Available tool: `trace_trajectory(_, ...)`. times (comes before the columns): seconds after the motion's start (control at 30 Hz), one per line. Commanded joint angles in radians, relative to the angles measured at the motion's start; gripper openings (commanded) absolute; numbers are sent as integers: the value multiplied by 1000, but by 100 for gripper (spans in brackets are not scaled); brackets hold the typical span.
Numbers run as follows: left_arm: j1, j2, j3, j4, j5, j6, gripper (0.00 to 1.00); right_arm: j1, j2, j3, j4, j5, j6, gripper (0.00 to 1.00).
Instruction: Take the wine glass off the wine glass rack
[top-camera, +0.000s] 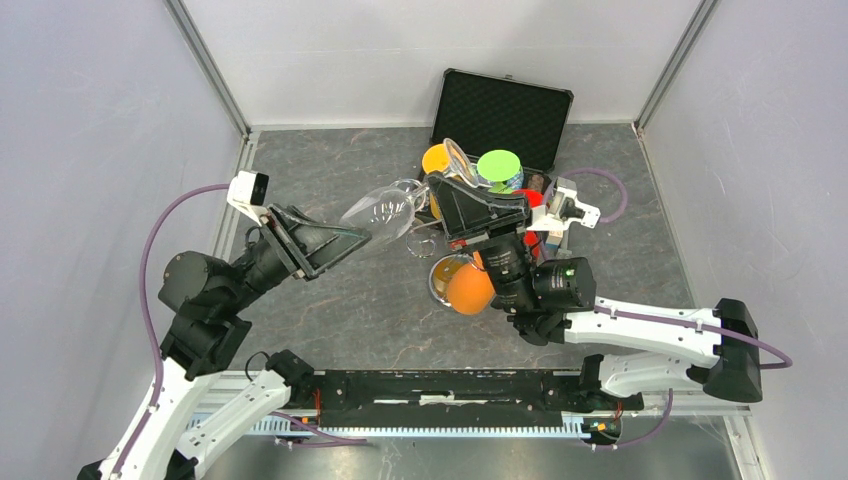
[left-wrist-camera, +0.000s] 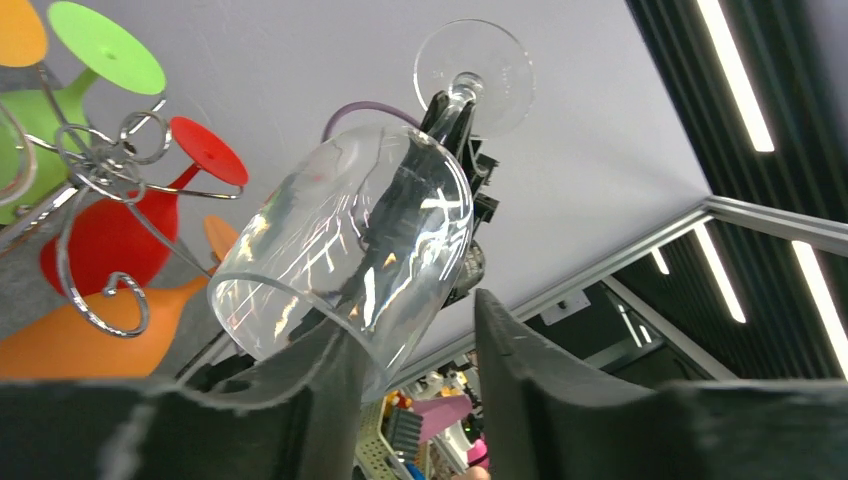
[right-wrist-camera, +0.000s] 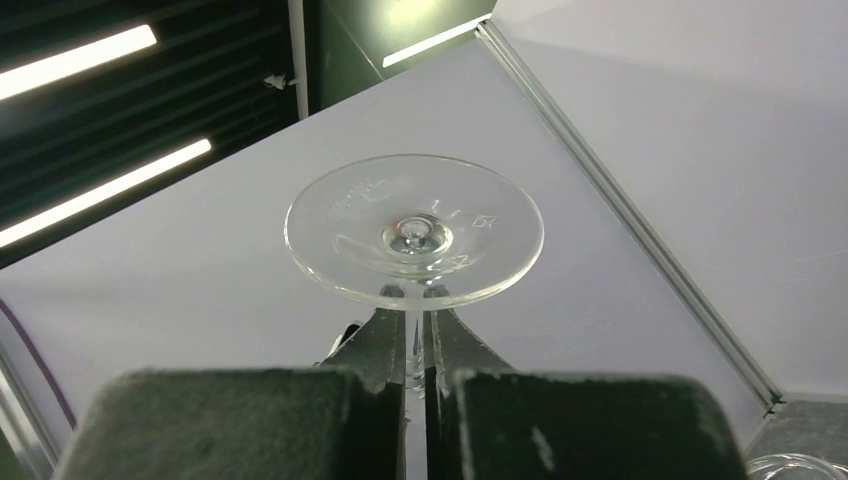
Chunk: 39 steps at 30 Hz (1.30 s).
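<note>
A clear wine glass (top-camera: 385, 212) lies tilted in the air beside the chrome wine glass rack (top-camera: 424, 244), its bowl towards my left arm. My right gripper (top-camera: 436, 184) is shut on its stem, just below the round foot (right-wrist-camera: 415, 230). My left gripper (top-camera: 360, 238) is open at the bowl's mouth. In the left wrist view the bowl (left-wrist-camera: 350, 240) has its rim over one finger (left-wrist-camera: 320, 380) and the other finger stands apart from the glass. The rack's curled wire arms (left-wrist-camera: 100, 170) show at the left of that view.
Coloured glasses hang on the rack: a green one (top-camera: 500, 165), a red one (top-camera: 531, 199) and orange ones (top-camera: 468, 288). An open black foam-lined case (top-camera: 505, 105) stands behind the rack. Grey walls enclose the table.
</note>
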Motion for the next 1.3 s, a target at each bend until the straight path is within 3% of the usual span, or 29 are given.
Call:
trace_trajectory(0.0, -4, -13, -11, 164, 54, -53, 39, 2, -18, 18, 39, 61, 31, 0)
trace_trajectory(0.37, -4, -13, -29, 229, 52, -32, 3, -1, -38, -54, 99, 165, 72, 0)
trace_trajectory(0.7, -5, -16, -31, 202, 6, 46, 3, -2, -53, -56, 40, 199, 77, 0)
trace_trajectory(0.8, -4, -12, -23, 183, -3, 55, 26, -3, -54, -63, 54, 201, 76, 0)
trace_trajectory(0.87, -4, -11, -20, 177, -9, 65, 30, -2, -56, -68, 58, 204, 73, 0)
trace_trajectory(0.9, -4, -12, -18, 173, -11, 69, 27, -3, -56, -70, 62, 205, 73, 0)
trace_trajectory(1.03, -4, -11, -4, 136, -32, 98, 3, -2, -57, -76, 66, 205, 70, 0)
trace_trajectory(1.27, -4, -6, 8, 124, -59, 132, 2, -4, -54, -81, 67, 192, 73, 0)
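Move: The wine glass is held by its stem in the right hand, its bowl reaching towards the left hand. From the left hand the bowl's middle is about 4 cm ahead, 3 cm right and slightly higher; the rack's hub is some 5 cm ahead, 15 cm right and 15 cm lower, the hanging clear glass's foot 8 cm ahead, 5 cm right and 14 cm lower. From the right hand, the left fingers are roughly 8 cm back, 9 cm left and 5 cm lower. Rising only about 1.5 cm before sinking most of the way back, the left hand closes its half-open fingers on the bowl wall near the rim, tipping up slightly. The right hand keeps its shut grip on the stem and eases some 2 cm right and 2 cm down, with a little forward, while its wrist tilts around 10 degrees. ##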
